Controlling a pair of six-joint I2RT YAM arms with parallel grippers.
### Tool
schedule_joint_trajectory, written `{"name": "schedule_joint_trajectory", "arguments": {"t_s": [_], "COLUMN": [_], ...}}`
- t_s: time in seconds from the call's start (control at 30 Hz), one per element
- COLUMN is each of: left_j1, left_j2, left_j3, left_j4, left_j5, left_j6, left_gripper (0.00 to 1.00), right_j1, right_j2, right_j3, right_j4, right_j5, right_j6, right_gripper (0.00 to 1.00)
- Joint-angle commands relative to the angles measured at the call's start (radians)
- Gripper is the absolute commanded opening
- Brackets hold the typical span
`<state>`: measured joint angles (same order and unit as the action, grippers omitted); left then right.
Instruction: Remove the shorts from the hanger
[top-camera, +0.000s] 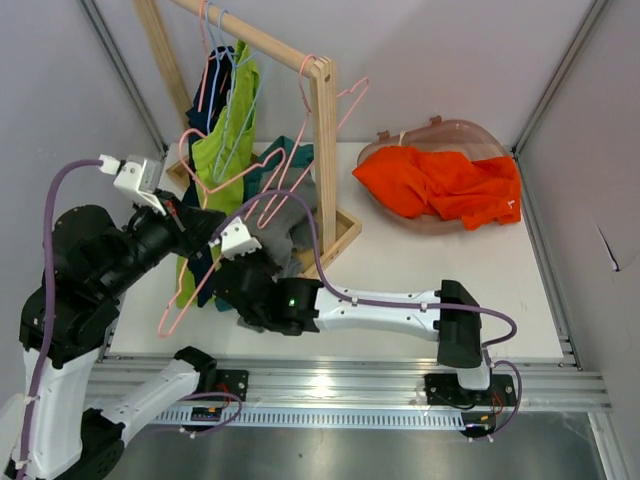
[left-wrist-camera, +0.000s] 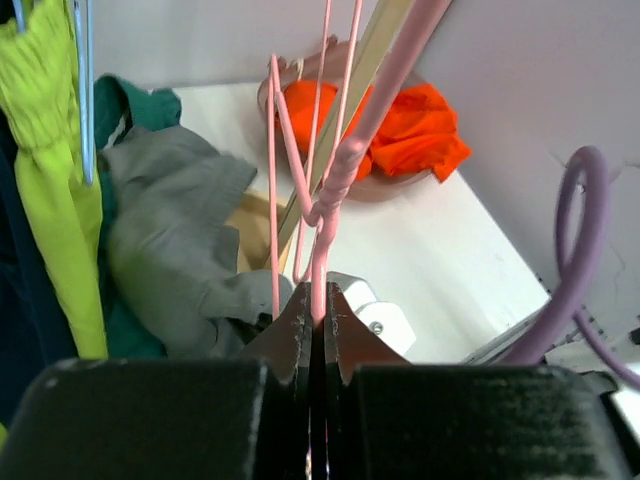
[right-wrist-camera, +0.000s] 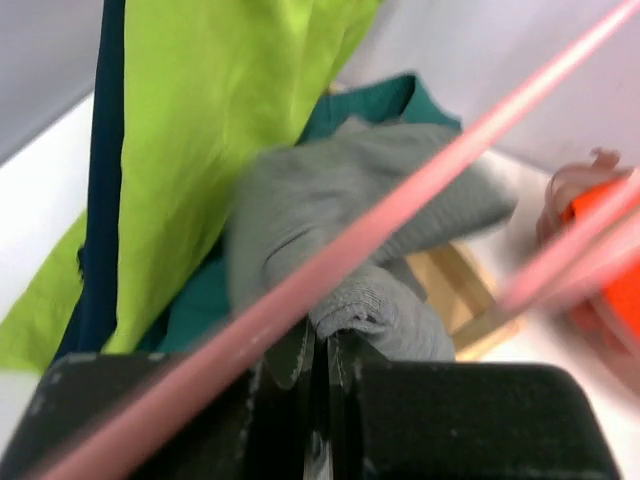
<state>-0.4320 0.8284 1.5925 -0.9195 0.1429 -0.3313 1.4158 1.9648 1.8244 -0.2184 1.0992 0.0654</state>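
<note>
My left gripper (left-wrist-camera: 320, 305) is shut on the wire of a pink hanger (left-wrist-camera: 330, 190), held up beside the wooden rack (top-camera: 325, 150). Beside it, my right gripper (right-wrist-camera: 320, 345) is shut on a bunched fold of the grey shorts (right-wrist-camera: 340, 210), which sag against the rack's base (top-camera: 285, 225). Lime green shorts (top-camera: 225, 140) hang from a blue hanger on the rail, with dark navy shorts (right-wrist-camera: 105, 150) behind them. Teal shorts (right-wrist-camera: 370, 100) lie behind the grey pair. The orange shorts (top-camera: 440, 185) lie in a translucent basket (top-camera: 480, 135) at the back right.
More pink hangers (top-camera: 345, 100) dangle from the rack's rail and post. The rack's wooden base frame (top-camera: 345, 235) sits on the white table. Cage walls close in on both sides. My right arm's forearm (top-camera: 380, 310) stretches across the table's front.
</note>
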Motion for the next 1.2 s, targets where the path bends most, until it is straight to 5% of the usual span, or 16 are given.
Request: {"name": "schedule_joint_trajectory", "arguments": {"t_s": [0.0,0.3,0.47,0.57,0.67,0.7,0.83,1.03,1.17], "left_j1": [-0.033,-0.034,-0.033,-0.034,-0.031,-0.025,0.009,0.075,0.117], "left_j2": [0.000,0.170,0.279,0.323,0.400,0.443,0.547,0.650,0.716], "left_j3": [-0.057,0.271,0.330,0.380,0.460,0.477,0.611,0.658,0.673], "left_j4": [-0.087,-0.122,-0.053,-0.016,0.001,0.005,0.018,0.097,0.148], "left_j5": [-0.028,-0.256,-0.295,-0.286,-0.266,-0.255,-0.168,0.017,0.119], "left_j6": [0.023,0.078,0.081,0.077,0.077,0.083,0.100,0.123,0.118], "left_gripper": [0.00,0.00,0.00,0.00,0.00,0.00,0.00,0.00,0.00], "right_j1": [0.046,0.382,0.457,0.430,0.329,0.233,0.031,-0.262,-0.589], "right_j2": [-0.105,-0.132,-0.196,-0.265,-0.383,-0.458,-0.656,-0.666,-0.600], "right_j3": [-0.045,-0.070,0.051,0.059,-0.014,-0.037,-0.157,0.145,0.237], "right_j4": [-0.044,-0.293,-0.704,-0.758,-0.393,-0.143,0.360,0.249,0.173], "right_j5": [0.017,0.209,0.359,0.439,0.524,0.466,0.248,-0.008,-0.238], "right_j6": [0.108,0.373,0.714,0.671,0.227,-0.053,-0.482,-0.527,-0.432], "right_gripper": [0.00,0.00,0.00,0.00,0.00,0.00,0.00,0.00,0.00]}}
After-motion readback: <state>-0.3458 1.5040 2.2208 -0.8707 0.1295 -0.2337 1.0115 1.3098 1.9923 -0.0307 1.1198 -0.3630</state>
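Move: The right hand holds the grey shorts by the waistband; the bin with the orange shorts lies about 42 cm to its right, 25 cm ahead and 27 cm below. The rack's near post stands roughly 17 cm ahead and 10 cm right of this hand. The left hand grips the empty pink hanger, with the rail some 28 cm ahead, 5 cm right and 14 cm above, and the green shorts about 20 cm ahead, 2 cm left and 12 cm below. Back first, by about 20 cm, the right hand draws the pinched grey shorts away from the rack, then reverses and sweeps right and up, some 35 cm each way, coming forward again while it turns clockwise and its fingers tip upward. The left hand dips slightly, then carries the hanger forward and a little up towards the rail, both grips kept shut. ##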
